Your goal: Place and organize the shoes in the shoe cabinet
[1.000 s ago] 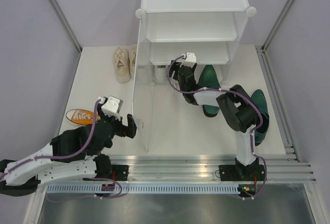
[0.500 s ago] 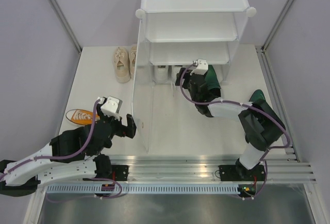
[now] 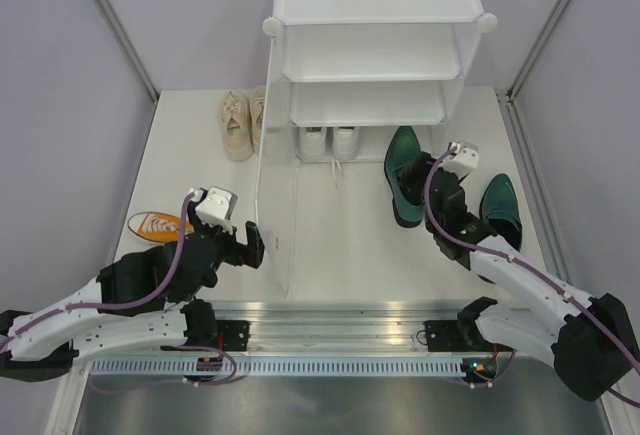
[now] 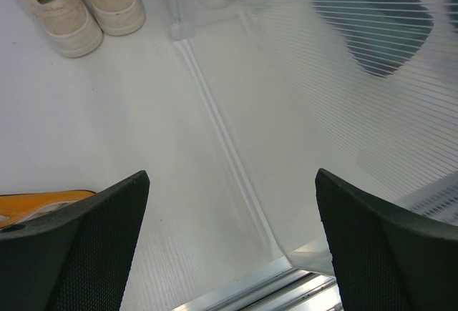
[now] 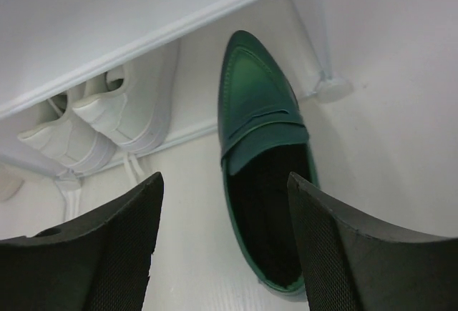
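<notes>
The white shoe cabinet (image 3: pixel 375 50) stands at the back. A white pair of shoes (image 3: pixel 330 141) sits in its bottom tier. One dark green heel (image 3: pixel 403 167) lies with its toe just under the lowest shelf (image 5: pixel 107 11), and the other (image 3: pixel 500 210) is outside on the right. My right gripper (image 3: pixel 432 183) hovers open over the near heel (image 5: pixel 261 111), its fingers either side of the shoe's opening. Raised beside the cabinet's left panel (image 4: pixel 343 75), my left gripper (image 3: pixel 248 240) is wide open and holds nothing. Cream sneakers (image 3: pixel 240 123) and an orange sneaker (image 3: pixel 155 223) lie to the left.
Grey walls close in the white floor on both sides. A metal rail (image 3: pixel 400 315) runs along the near edge by the arm bases. The cabinet's translucent left panel stands between my left arm and the tiers.
My right arm has drawn back out of the cabinet's bottom tier and swung right, over the green heel, with its jaws a little narrower. The left arm has not moved.
</notes>
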`<state>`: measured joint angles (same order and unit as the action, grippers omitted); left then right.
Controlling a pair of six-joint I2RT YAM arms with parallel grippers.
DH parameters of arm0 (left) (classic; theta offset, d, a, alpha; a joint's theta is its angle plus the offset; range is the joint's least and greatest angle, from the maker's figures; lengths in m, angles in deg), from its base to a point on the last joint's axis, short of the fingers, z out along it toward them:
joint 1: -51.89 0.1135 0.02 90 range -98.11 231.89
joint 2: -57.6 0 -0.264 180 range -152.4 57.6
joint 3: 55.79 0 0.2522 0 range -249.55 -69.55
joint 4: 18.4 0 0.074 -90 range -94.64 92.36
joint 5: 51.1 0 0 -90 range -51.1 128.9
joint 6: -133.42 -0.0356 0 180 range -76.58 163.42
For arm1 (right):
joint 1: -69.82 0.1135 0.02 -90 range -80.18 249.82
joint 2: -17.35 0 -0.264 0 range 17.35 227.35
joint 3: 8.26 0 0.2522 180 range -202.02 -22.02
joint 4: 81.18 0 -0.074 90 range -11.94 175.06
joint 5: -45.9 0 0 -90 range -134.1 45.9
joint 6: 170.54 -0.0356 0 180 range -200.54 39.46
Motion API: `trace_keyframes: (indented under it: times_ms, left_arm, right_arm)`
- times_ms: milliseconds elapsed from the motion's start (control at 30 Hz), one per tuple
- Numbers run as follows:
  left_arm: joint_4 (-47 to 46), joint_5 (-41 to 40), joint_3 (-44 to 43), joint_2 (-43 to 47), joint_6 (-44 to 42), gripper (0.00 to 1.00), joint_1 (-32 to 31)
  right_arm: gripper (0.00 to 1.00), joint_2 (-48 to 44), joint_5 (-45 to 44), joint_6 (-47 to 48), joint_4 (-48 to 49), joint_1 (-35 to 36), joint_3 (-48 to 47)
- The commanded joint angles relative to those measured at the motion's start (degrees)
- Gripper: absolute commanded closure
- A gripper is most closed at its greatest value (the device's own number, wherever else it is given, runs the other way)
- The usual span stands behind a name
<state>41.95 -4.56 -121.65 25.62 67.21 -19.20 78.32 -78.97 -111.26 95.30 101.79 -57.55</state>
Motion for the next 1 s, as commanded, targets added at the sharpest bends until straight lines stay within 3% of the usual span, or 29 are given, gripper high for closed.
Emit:
trace_keyframes:
  times_ms: [0,300,400,533,600,633,667,967]
  left_arm:
    - [-1.59,-0.92,0.33,-0.36,-1.82,0.00,0.25]
    - [-1.68,-0.40,0.42,-0.27,-1.82,0.00,0.25]
    - [-1.59,-0.05,0.42,-0.27,-1.82,0.00,0.25]
    - [-1.68,0.05,0.42,0.08,-1.91,0.00,0.16]
    - [-1.68,0.13,0.42,0.17,-1.91,0.00,0.25]
    - [-1.68,0.13,0.42,0.26,-1.91,0.00,0.25]
    - [-1.68,0.22,0.42,0.43,-1.91,0.00,0.25]
    - [-1.76,0.57,0.42,0.87,-1.91,0.00,0.25]
  right_arm:
    - [0.26,-2.17,-0.21,-6.54,-9.97,-3.04,3.61]
    - [0.27,6.68,12.98,-7.69,-2.96,-11.83,5.03]
    - [0.36,11.69,14.83,-6.64,-1.71,-13.24,2.93]
    - [0.71,14.44,15.80,-6.98,-1.63,-13.60,0.73]
    - [0.81,14.96,16.06,-7.33,-1.28,-13.60,-0.41]
    - [0.94,15.14,16.06,-7.60,-1.28,-13.60,-0.94]
    - [0.98,15.49,16.06,-7.69,-1.28,-13.60,-1.99]
    - [0.99,20.15,14.31,-9.18,-1.54,-13.60,-10.95]
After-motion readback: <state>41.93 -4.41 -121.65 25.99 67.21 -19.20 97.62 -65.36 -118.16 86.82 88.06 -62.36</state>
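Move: The right hand hangs open over the green shoe that lies toe-first at the cabinet: its middle is about 2 cm ahead, 1 cm to the right and some 13 cm below. The cabinet's right foot stands around 9 cm ahead and 9 cm to the right; the nearer white shoe is about 16 cm ahead and 15 cm left, and the other green shoe some 11 cm back and 26 cm right. From the idle left hand the aimed-at shoe lies roughly 18 cm ahead, 33 cm right and 20 cm below. The right hand drops about 12 cm while swinging some 5 cm to its right, first easing slightly back and tipping the fingers down about 20 degrees, to bring them to the right-hand side wall of the green shoe's opening, just behind the strap. There the fingers close almost fully and pinch that thin wall, and the hand then draws the shoe forward about 3 cm and slightly left, towards the cabinet, rising just a little at the end. ##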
